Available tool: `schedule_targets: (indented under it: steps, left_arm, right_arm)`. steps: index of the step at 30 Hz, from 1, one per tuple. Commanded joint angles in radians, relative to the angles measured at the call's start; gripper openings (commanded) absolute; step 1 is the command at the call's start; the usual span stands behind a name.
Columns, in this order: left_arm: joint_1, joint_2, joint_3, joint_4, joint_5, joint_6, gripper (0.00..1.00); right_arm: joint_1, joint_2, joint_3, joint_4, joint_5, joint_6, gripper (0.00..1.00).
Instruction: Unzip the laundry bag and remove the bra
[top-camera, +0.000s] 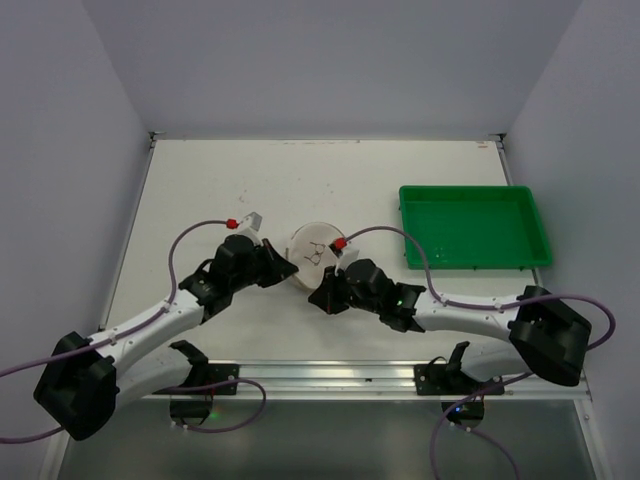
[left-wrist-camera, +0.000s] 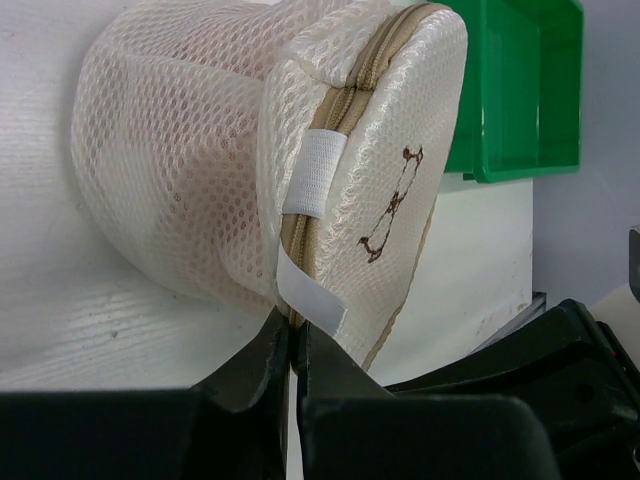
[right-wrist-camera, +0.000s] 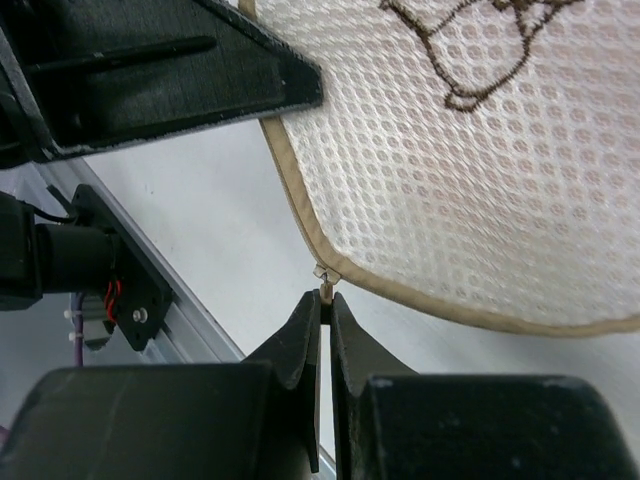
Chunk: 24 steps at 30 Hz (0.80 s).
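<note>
The laundry bag (top-camera: 312, 253) is a round white mesh pouch with a beige zip rim and a small bra sketch on its flat face, lying mid-table between both arms. My left gripper (left-wrist-camera: 293, 335) is shut on the bag's beige zip rim (left-wrist-camera: 300, 240), just under a white fabric tab (left-wrist-camera: 311, 297). My right gripper (right-wrist-camera: 326, 300) is shut on the small metal zip pull (right-wrist-camera: 325, 276) at the bag's (right-wrist-camera: 480, 160) edge. The zip looks closed along the part that shows. The bra is hidden inside the mesh.
A green rectangular tray (top-camera: 472, 226) sits to the right of the bag, also at the top right of the left wrist view (left-wrist-camera: 520, 90). The metal rail (top-camera: 330, 378) with the arm bases runs along the near table edge. White walls enclose the table.
</note>
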Motion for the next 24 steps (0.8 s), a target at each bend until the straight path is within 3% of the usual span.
schedule_targets:
  steps: [1, 8, 15, 17, 18, 20, 21, 23, 24]
  left_arm:
    - [0.006, 0.015, 0.071, 0.009, -0.074, 0.091, 0.0]
    - [0.052, 0.122, 0.188, -0.072, -0.051, 0.283, 0.0]
    - [0.185, 0.213, 0.292, -0.06, 0.058, 0.406, 0.0]
    - [0.195, 0.216, 0.315, -0.095, 0.058, 0.418, 0.1]
    - [0.195, 0.213, 0.315, -0.103, 0.058, 0.418, 0.22]
    - [0.195, 0.19, 0.311, -0.124, 0.06, 0.401, 0.35]
    - [0.195, 0.181, 0.308, -0.134, 0.061, 0.378, 0.52]
    - [0.195, 0.138, 0.288, -0.167, 0.055, 0.348, 0.69]
    - [0.193, 0.122, 0.276, -0.177, 0.055, 0.313, 0.82]
  right_arm:
    - [0.008, -0.072, -0.047, -0.016, 0.033, 0.013, 0.0]
    - [0.008, -0.182, -0.119, -0.039, 0.058, 0.015, 0.0]
    - [0.009, -0.154, -0.075, -0.025, 0.038, 0.027, 0.0]
    - [0.008, -0.135, -0.052, -0.027, 0.035, 0.029, 0.0]
    - [0.008, -0.115, -0.029, -0.027, 0.032, 0.027, 0.0]
    - [0.008, -0.095, -0.007, -0.022, 0.03, 0.027, 0.0]
    - [0.009, -0.074, 0.011, -0.019, 0.029, 0.022, 0.0]
    - [0.008, -0.052, 0.032, -0.01, 0.029, 0.019, 0.0]
    - [0.008, -0.041, 0.051, -0.008, 0.027, 0.018, 0.0]
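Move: The two white tabs on the laundry bag's zip lie about 4 cm ahead of the left fingers, which already pinch the zip edge of the rim, at about the same height. The middle of the lid is 3 cm ahead of the left hand and 5 cm to its right. From the right hand, shut on the near end of the rim, the tabs are roughly 10 cm ahead and 5 cm to the left, and the lid's middle about 9 cm ahead and 1 cm right. The laundry bag's zip edge, still pinched by the left fingers, is drawn forward along the rim about 4 cm with a slight rise and a roll of some 10 degrees. The left fingers then open wide and the hand goes on forward and left, off the rim. Meanwhile the right hand keeps its pinch, pulls right about 3 cm, then eases back left, rising a little. ##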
